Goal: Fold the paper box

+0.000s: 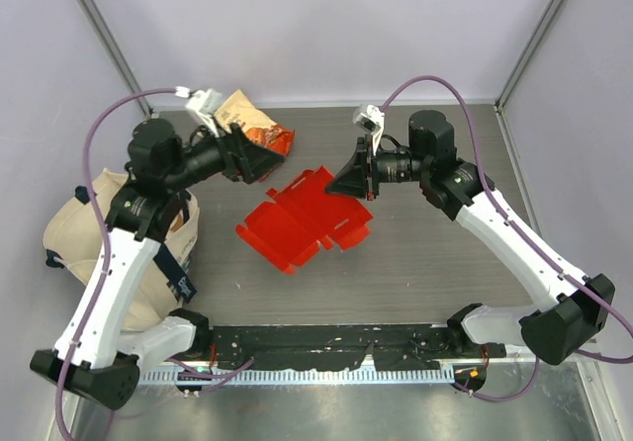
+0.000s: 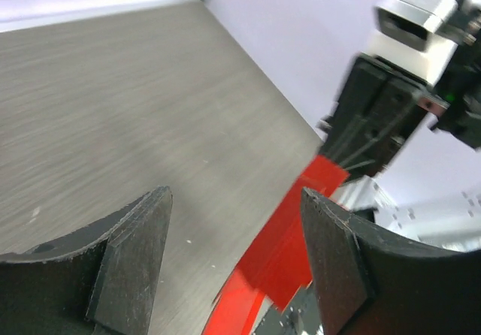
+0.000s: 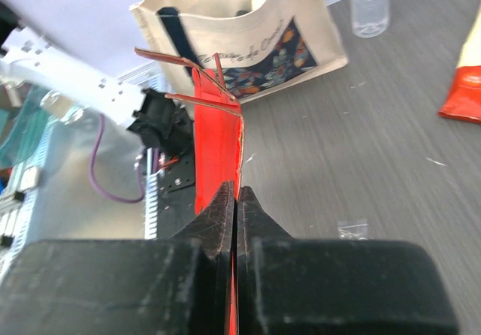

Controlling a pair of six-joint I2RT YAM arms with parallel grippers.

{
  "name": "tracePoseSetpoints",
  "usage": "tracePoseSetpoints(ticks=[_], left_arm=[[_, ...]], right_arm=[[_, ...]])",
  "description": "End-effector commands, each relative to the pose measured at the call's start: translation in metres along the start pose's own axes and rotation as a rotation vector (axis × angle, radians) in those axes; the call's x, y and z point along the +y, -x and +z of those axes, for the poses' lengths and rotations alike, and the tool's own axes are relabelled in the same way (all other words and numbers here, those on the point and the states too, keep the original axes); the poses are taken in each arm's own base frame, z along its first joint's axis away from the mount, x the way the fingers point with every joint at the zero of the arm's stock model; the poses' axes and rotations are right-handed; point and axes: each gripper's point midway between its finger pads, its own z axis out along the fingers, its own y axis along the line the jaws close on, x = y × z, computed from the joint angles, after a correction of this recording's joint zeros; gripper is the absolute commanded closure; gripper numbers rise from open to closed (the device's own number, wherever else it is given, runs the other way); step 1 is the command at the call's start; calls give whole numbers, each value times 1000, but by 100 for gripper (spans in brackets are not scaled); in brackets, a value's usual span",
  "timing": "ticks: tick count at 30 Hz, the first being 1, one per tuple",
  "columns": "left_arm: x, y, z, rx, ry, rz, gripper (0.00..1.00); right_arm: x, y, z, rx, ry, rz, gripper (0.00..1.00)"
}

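Observation:
The paper box point(image 1: 307, 219) is a bright red cardboard piece held up in the air well above the table, flaps spread. My right gripper point(image 1: 341, 184) is shut on its far edge; in the right wrist view the red sheet point(image 3: 214, 147) runs edge-on out from between the closed fingertips point(image 3: 234, 194). My left gripper point(image 1: 262, 164) hovers just left of the box's far corner, open. In the left wrist view its two dark fingers point(image 2: 135, 252) stand wide apart with nothing between them, and the red box point(image 2: 289, 237) lies beyond, near the right finger.
A cream canvas tote bag point(image 1: 89, 233) sits at the left edge, also in the right wrist view point(image 3: 248, 42). An orange-and-cream snack bag point(image 1: 259, 125) lies at the back left. A clear bottle point(image 3: 370, 4) stands beside the tote. A black rail point(image 1: 326, 347) runs along the near edge.

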Motion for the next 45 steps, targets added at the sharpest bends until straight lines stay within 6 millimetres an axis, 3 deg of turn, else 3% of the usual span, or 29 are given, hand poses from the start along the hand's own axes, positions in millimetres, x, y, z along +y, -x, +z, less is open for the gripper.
tracePoseSetpoints(ticks=[1, 7, 9, 13, 18, 28, 31, 34, 35, 39, 41, 45], left_arm=[[47, 6, -21, -76, 167, -123, 27], [64, -28, -12, 17, 130, -214, 29], [67, -28, -10, 9, 125, -220, 29], [56, -31, -4, 27, 34, -240, 31], [25, -30, -6, 53, -163, -215, 37], [23, -48, -13, 89, -163, -205, 49], [24, -56, -12, 111, -165, -224, 52], [22, -61, -11, 119, -168, -222, 64], [20, -62, -11, 119, -171, -216, 72], [21, -64, -12, 124, -170, -214, 86], [21, -63, -12, 119, -164, -212, 99], [28, -54, -13, 75, -93, -166, 100]], right_arm=[[2, 34, -15, -114, -121, -109, 99], [5, 49, -21, -143, -144, -138, 96], [6, 50, -22, -146, -145, -128, 94], [12, 51, -23, -152, -125, -133, 94], [9, 53, -22, -158, -140, -118, 99], [-8, 50, -15, -125, -160, -33, 99], [-5, 53, -12, -126, -121, -6, 99], [-4, 55, -9, -133, -96, 17, 99], [-4, 54, -8, -133, -95, 29, 99], [-11, 55, -8, -133, -97, 55, 99], [-9, 53, -7, -122, -80, 60, 99], [-17, 45, -7, -97, -111, 75, 99]])
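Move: The left end of the paper box's raised panel, which the left hand goes for, lies about 8 cm below that hand, some 4 cm back and 1 cm to its left. From the right hand, which already pinches the box, that end is about 9 cm to the left, 1 cm back and 2 cm lower. On the table some 35 cm below the left hand, the snack bag lies roughly 22 cm ahead and 8 cm left of it, and the small plastic bag about 3 cm back and 4 cm right. The open left hand swings some 5 cm left and 3 cm forward, drops about 8 cm beside the paper box while its fingers tip a little down, then draws back roughly 4 cm and in to the right, rising 2 cm, before shutting on the left end of the raised panel. Meanwhile the right hand keeps its pinch and carries the box about 2.5 cm forward in all, first lifting it as much and turning some 10 degrees clockwise, then easing it most of the way down again. ##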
